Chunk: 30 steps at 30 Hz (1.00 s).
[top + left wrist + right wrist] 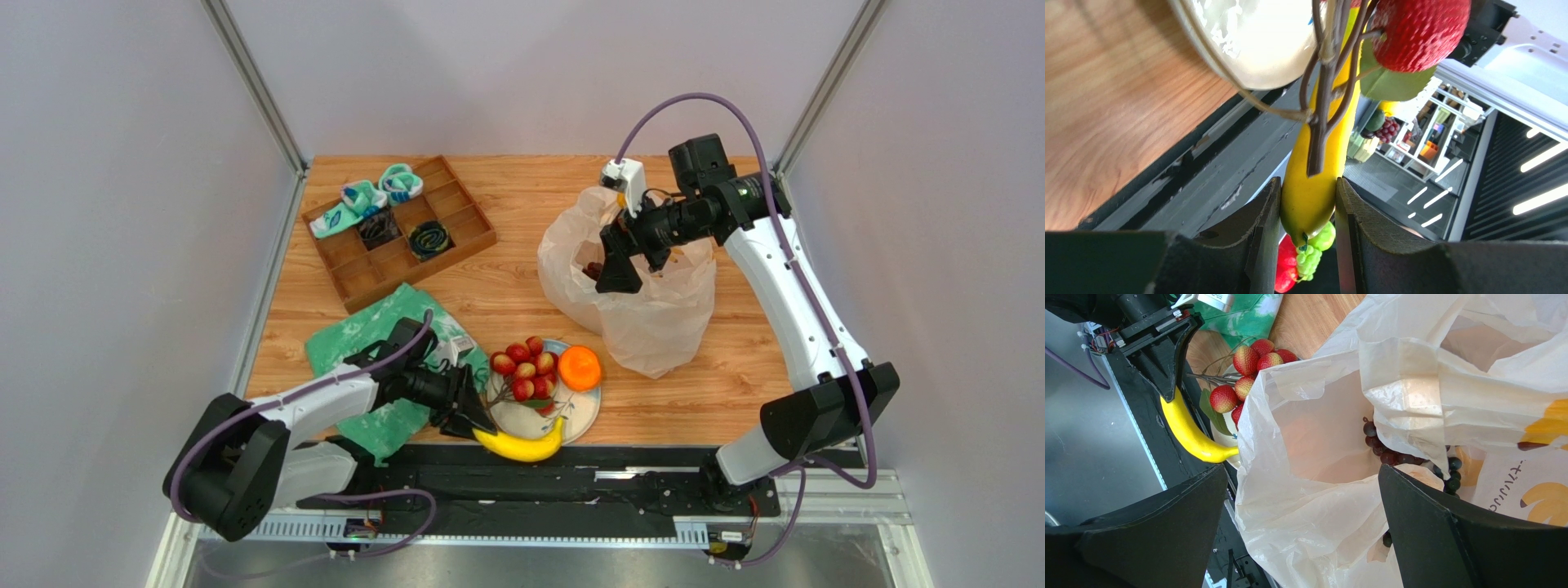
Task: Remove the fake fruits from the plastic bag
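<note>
The plastic bag (656, 306) stands open at the right of the table. My right gripper (616, 272) hangs over its mouth, open wide, with the bag's crinkled film (1315, 496) between its fingers. A dark purple grape bunch (1389, 452) lies inside the bag. On the white plate (586, 410) rest the red ball cluster (525, 368) and the orange (579, 368). My left gripper (476, 419) is shut on one end of the yellow banana (1310, 190), which it holds up at the plate's near rim (1247, 67) in front of the cluster's brown stems (1324, 92).
A green-white cloth (374, 349) lies left of the plate under my left arm. A wooden compartment tray (399, 227) with small items sits at the back left. The black rail (589, 472) runs along the table's near edge, just below the banana.
</note>
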{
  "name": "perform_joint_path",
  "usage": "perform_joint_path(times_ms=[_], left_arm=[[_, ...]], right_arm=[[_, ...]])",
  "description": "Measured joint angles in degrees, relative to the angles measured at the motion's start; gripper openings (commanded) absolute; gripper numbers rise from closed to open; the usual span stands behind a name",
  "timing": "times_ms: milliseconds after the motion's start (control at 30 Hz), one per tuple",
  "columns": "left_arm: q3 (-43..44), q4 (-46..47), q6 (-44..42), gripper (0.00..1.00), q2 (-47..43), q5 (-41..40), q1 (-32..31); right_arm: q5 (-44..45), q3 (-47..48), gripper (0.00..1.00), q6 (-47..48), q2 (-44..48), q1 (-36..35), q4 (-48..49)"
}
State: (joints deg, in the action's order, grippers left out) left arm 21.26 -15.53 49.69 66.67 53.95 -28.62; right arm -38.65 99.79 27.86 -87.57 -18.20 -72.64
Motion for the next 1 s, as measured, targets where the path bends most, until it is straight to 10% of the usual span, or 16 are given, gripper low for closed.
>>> perform_joint_path(times_ms=[500, 800, 833, 1000], left_arm=[[-0.44, 18.21, 5.77, 0.00, 11.96, 0.87, 0.17], [1.90, 21.88, 5.92, 0.69, 18.62, -1.31, 0.09], [2.60, 20.90, 5.31, 0.89, 18.86, -1.97, 0.04], [5.05, 15.65, 3.02, 0.91, 15.02, -3.91, -0.15]], right_arm=[[-1.09, -2.08, 0.99, 0.07, -0.22, 0.00, 0.00], [-1.90, -3.74, 0.99, 0.48, -0.22, 0.00, -0.44], [-1.92, -3.74, 0.99, 0.50, -0.22, 0.00, -0.52], [-2.27, -3.72, 0.99, 0.74, -0.22, 0.00, -0.87]])
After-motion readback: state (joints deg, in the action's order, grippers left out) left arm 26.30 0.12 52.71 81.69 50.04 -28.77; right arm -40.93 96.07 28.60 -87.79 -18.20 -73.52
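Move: The plate that the held banana is bound for has its middle about 8 cm ahead of the left hand, 10 cm to its right and 6 cm lower. Of the neighbours, the lychee bunch sits on the plate some 11 cm ahead and 7 cm right of this hand, the orange about 12 cm ahead and 16 cm right, both roughly 3 cm below. From the right hand, the plate is about 12 cm back, 11 cm left and 25 cm down. The banana, still pinched by one end and pointing right, is carried about 5 cm forward, with a drift to the right, and lowered some 3 cm onto the plate's near part beside the lychees. There the left fingers open wide and let go, and the hand starts to rise, wrist almost unturned. Over the bag, the open right hand sinks about 2 cm and eases back slightly. ##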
